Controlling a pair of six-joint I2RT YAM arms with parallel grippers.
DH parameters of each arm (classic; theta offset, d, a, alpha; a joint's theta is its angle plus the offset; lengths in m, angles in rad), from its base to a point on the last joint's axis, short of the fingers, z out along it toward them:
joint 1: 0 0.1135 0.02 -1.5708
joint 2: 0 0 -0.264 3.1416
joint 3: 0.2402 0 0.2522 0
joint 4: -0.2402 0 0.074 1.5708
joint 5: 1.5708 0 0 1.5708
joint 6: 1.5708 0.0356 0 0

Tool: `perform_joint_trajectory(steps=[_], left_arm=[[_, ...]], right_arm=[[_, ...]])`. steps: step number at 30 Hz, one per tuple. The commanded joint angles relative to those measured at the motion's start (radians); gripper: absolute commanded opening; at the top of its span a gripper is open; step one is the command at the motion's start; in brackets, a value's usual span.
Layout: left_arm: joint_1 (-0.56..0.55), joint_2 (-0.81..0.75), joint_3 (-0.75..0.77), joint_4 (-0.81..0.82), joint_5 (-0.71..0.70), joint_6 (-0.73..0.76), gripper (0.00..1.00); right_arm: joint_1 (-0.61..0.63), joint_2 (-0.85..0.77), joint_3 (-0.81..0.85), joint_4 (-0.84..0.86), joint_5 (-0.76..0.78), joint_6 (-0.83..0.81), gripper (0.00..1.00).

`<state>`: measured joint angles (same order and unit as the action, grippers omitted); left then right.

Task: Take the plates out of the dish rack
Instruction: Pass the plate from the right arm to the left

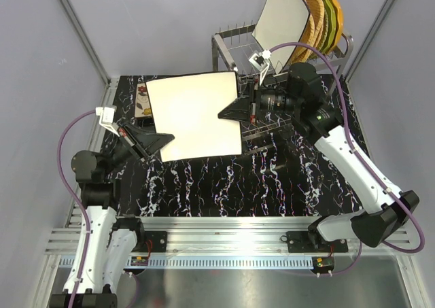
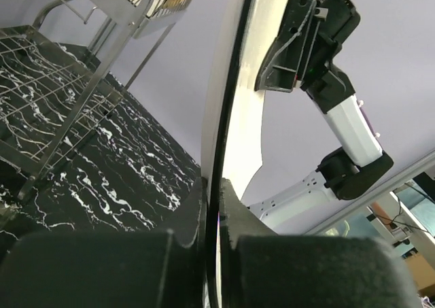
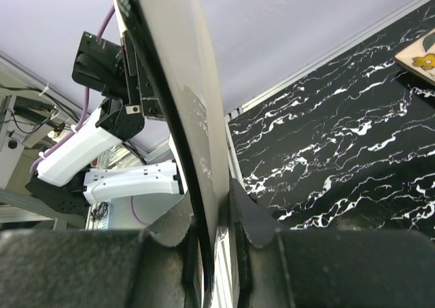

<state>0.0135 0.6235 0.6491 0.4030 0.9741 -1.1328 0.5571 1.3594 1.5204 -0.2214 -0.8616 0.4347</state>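
A square cream plate [image 1: 194, 117] hangs tilted above the table, held from both sides. My left gripper [image 1: 166, 138] is shut on its left edge [image 2: 216, 117], and my right gripper [image 1: 223, 115] is shut on its right edge [image 3: 183, 70]. In each wrist view the rim runs between the closed fingers. The dish rack [image 1: 228, 43] stands at the back right. On its upper tier stand another cream square plate [image 1: 279, 19], woven orange-tan plates [image 1: 314, 19] and a green one [image 1: 331, 12]. A flower-patterned plate [image 1: 143, 98] lies flat at the back left, partly hidden under the held plate.
The black marbled table [image 1: 272, 179] is walled by grey panels with slanted metal posts. The rack's lower wire tier [image 2: 47, 97] sits just behind my right gripper. A metal rail [image 1: 224, 236] runs along the near edge by the arm bases.
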Motion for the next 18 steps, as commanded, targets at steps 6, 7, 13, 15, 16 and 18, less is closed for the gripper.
perform_joint_trajectory(steps=[6, 7, 13, 15, 16, 18], left_arm=[[-0.009, -0.03, -0.046, 0.081, -0.077, -0.05, 0.0], [-0.007, -0.028, -0.063, 0.161, -0.089, -0.077, 0.0], [-0.009, -0.021, -0.152, 0.384, -0.13, -0.22, 0.0], [-0.009, -0.022, -0.166, 0.408, -0.144, -0.239, 0.0], [-0.009, -0.022, -0.169, 0.422, -0.147, -0.243, 0.0], [-0.009, -0.027, -0.175, 0.425, -0.153, -0.248, 0.0]], right_arm=[[0.023, -0.049, -0.006, 0.182, 0.049, 0.019, 0.42], [0.023, -0.06, -0.009, 0.177, 0.053, 0.012, 0.51], [0.023, -0.082, -0.034, 0.157, 0.079, -0.033, 0.83], [0.023, -0.085, -0.034, 0.146, 0.085, -0.047, 0.87], [0.024, -0.086, -0.034, 0.143, 0.088, -0.051, 0.9], [0.021, -0.086, -0.034, 0.137, 0.095, -0.059, 0.94]])
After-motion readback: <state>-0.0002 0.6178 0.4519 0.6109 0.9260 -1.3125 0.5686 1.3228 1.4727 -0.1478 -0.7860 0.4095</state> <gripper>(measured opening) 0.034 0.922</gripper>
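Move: Ahead and to the right of the left hand, the white plate it already pinches by its near left part has its middle some 6 cm ahead, 7 cm right and about level. For the right hand, pinching the opposite side, that middle is roughly 7 cm left, 1 cm back and slightly below. The patterned plate lies on the table about 30 cm ahead of the left hand, 9 cm left, 35 cm below; the rack's top shelf stands roughly 22 cm ahead of the right hand, 18 cm right, 10 cm below. Opening almost fully while staying nearly in place, the right hand lets go of the white plate's right side, its spread fingers remaining on either side of the edge. The left hand keeps its pinch, holds still at first, then sinks about 4 cm and rolls roughly 10 degrees, its far side dipping, before it slows to a stop. ##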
